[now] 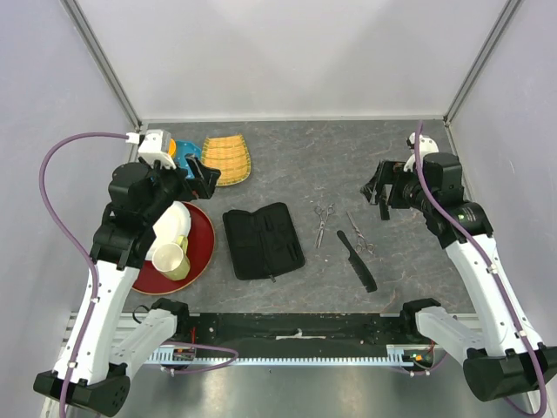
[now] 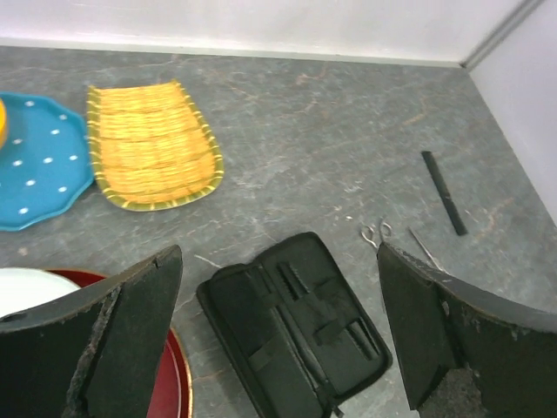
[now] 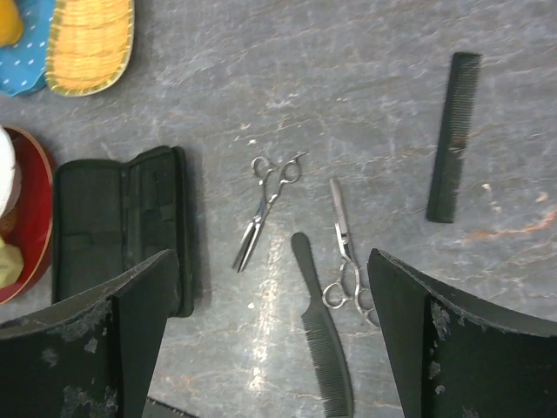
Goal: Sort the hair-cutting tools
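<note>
Two silver scissors lie on the grey table right of centre: one (image 1: 323, 222) (image 3: 265, 209) with its rings toward the back, the other (image 1: 360, 235) (image 3: 345, 252) with its rings toward the front. A black handled comb (image 1: 357, 259) (image 3: 322, 348) lies between them. A straight black comb (image 3: 452, 135) (image 2: 444, 192) lies farther right. The flat black zip case (image 1: 263, 241) (image 2: 296, 335) lies unzipped at centre. My right gripper (image 1: 376, 192) (image 3: 271, 257) hangs open above the scissors, holding nothing. My left gripper (image 1: 204, 174) (image 2: 278, 252) is open and empty above the table, left of the case.
A red plate (image 1: 207, 244) at the left holds a white bowl (image 1: 174, 225) and a yellow cup (image 1: 171, 259). Behind it are a blue dotted plate (image 2: 43, 165) and a yellow woven tray (image 1: 228, 158) (image 2: 152, 144). White walls enclose the back and sides.
</note>
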You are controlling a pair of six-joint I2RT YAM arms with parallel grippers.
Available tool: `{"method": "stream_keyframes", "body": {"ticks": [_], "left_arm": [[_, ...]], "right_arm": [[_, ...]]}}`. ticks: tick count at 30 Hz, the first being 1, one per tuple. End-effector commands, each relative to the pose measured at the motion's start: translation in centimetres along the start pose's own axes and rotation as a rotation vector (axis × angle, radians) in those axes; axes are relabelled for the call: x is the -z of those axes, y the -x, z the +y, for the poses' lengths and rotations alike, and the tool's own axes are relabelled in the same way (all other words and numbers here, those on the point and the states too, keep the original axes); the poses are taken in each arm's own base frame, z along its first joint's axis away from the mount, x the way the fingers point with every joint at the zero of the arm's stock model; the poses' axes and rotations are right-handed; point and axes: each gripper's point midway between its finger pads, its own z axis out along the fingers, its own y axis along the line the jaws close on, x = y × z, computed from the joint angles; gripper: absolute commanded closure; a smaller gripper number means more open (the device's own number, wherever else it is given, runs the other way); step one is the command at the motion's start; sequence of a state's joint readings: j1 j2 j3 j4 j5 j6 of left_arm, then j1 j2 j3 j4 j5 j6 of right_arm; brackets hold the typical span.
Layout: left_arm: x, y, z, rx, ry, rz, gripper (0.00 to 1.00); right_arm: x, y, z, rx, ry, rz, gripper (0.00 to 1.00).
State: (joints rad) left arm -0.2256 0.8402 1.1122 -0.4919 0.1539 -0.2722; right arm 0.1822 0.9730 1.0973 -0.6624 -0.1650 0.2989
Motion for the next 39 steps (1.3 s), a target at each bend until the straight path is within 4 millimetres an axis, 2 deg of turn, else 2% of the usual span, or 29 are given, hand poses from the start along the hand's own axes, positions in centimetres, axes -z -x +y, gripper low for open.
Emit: {"method": "stream_keyframes", "body": {"ticks": [1, 4, 6, 8, 11, 16, 17, 19, 20, 21, 23, 24, 28, 29, 31, 33, 36, 39], "left_arm": [[0.6, 1.3, 2.3, 0.028, 0.134, -0.088, 0.00], [0.8, 1.8, 2.1, 0.031, 0.127, -0.117, 0.00], [0.9, 1.8, 2.8, 0.078, 0.174, -0.135, 0.00], [0.8, 1.2, 4.9, 0.134, 0.288, -0.148, 0.00], [0.6, 0.1, 6.5, 0.204, 0.379, -0.143, 0.00], [-0.8, -2.4, 5.7, 0.183, 0.308, -0.053, 0.00], [-1.1, -3.9, 6.0, 0.183, 0.309, -0.026, 0.00], [-1.3, -4.4, 6.2, 0.213, 0.310, -0.044, 0.00], [-1.5, -5.4, 6.5, 0.222, 0.316, -0.032, 0.00], [-1.5, -5.5, 6.5, 0.223, 0.311, -0.035, 0.00], [-1.5, -5.5, 6.0, 0.183, 0.276, -0.031, 0.00], [-1.5, -5.4, 5.8, 0.170, 0.259, -0.031, 0.00], [-1.6, -5.5, 4.9, 0.134, 0.200, -0.025, 0.00], [-1.6, -5.8, 5.0, 0.134, 0.200, -0.025, 0.00], [-1.6, -5.7, 5.0, 0.135, 0.199, -0.037, 0.00], [-1.6, -5.8, 5.1, 0.136, 0.203, -0.036, 0.00], [-1.6, -6.0, 5.6, 0.135, 0.227, -0.032, 0.00], [-1.5, -6.1, 5.8, 0.134, 0.243, -0.029, 0.00]], "right_arm": [[0.3, -0.6, 2.7, -0.042, 0.147, 0.027, 0.02], [0.1, -0.7, 2.9, -0.058, 0.161, 0.015, 0.02], [0.0, -0.7, 2.8, -0.057, 0.159, 0.017, 0.02], [-0.5, -1.1, 2.6, -0.060, 0.149, 0.040, 0.02], [-1.5, -2.8, 2.5, -0.065, 0.166, 0.114, 0.02], [-2.9, -5.3, 2.0, -0.036, 0.149, 0.161, 0.02], [-3.3, -6.1, 1.7, -0.037, 0.135, 0.173, 0.02], [-3.8, -6.9, 1.4, -0.031, 0.109, 0.187, 0.02], [-4.1, -7.7, 1.2, -0.030, 0.092, 0.205, 0.02], [-4.5, -8.1, 0.6, -0.030, 0.054, 0.206, 0.02], [-5.4, -10.0, 0.6, -0.015, 0.031, 0.251, 0.02], [-5.9, -10.4, 0.7, -0.010, 0.028, 0.250, 0.06], [-8.0, -13.9, 0.5, 0.045, -0.025, 0.324, 0.21], [-8.3, -14.6, 0.2, 0.063, -0.037, 0.342, 0.27], [-9.1, -15.9, 0.2, 0.100, -0.048, 0.383, 0.33], [-9.5, -16.3, 0.0, 0.124, -0.061, 0.392, 0.38], [-10.1, -16.4, -1.7, 0.135, -0.157, 0.385, 0.43], [-10.4, -16.6, -2.6, 0.134, -0.211, 0.386, 0.46]]}}
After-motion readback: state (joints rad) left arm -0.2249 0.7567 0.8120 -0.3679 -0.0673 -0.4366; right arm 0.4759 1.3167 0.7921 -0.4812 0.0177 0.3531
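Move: Behind and below the right hand lies the handled comb, its middle about 8 cm back, 2 cm to the left and 25 cm down. The straight scissors lie beside it, roughly 1 cm ahead and 1 cm left of the hand. The thinning scissors are about 3 cm ahead and 13 cm left, and the small comb some 10 cm ahead and 7 cm right. From the left hand, the handled comb is about 45 cm to the right and 5 cm back. Dropping some 20 cm towards the handled comb, the right hand also drifts about 5 cm left and slightly back, tipping its fingers about 25 degrees further down as they narrow from wide open to just over half. The empty left hand shifts about 5 cm left, turning counter-clockwise, sinks some 10 cm, then rises about 2 cm, fingers wide open. ##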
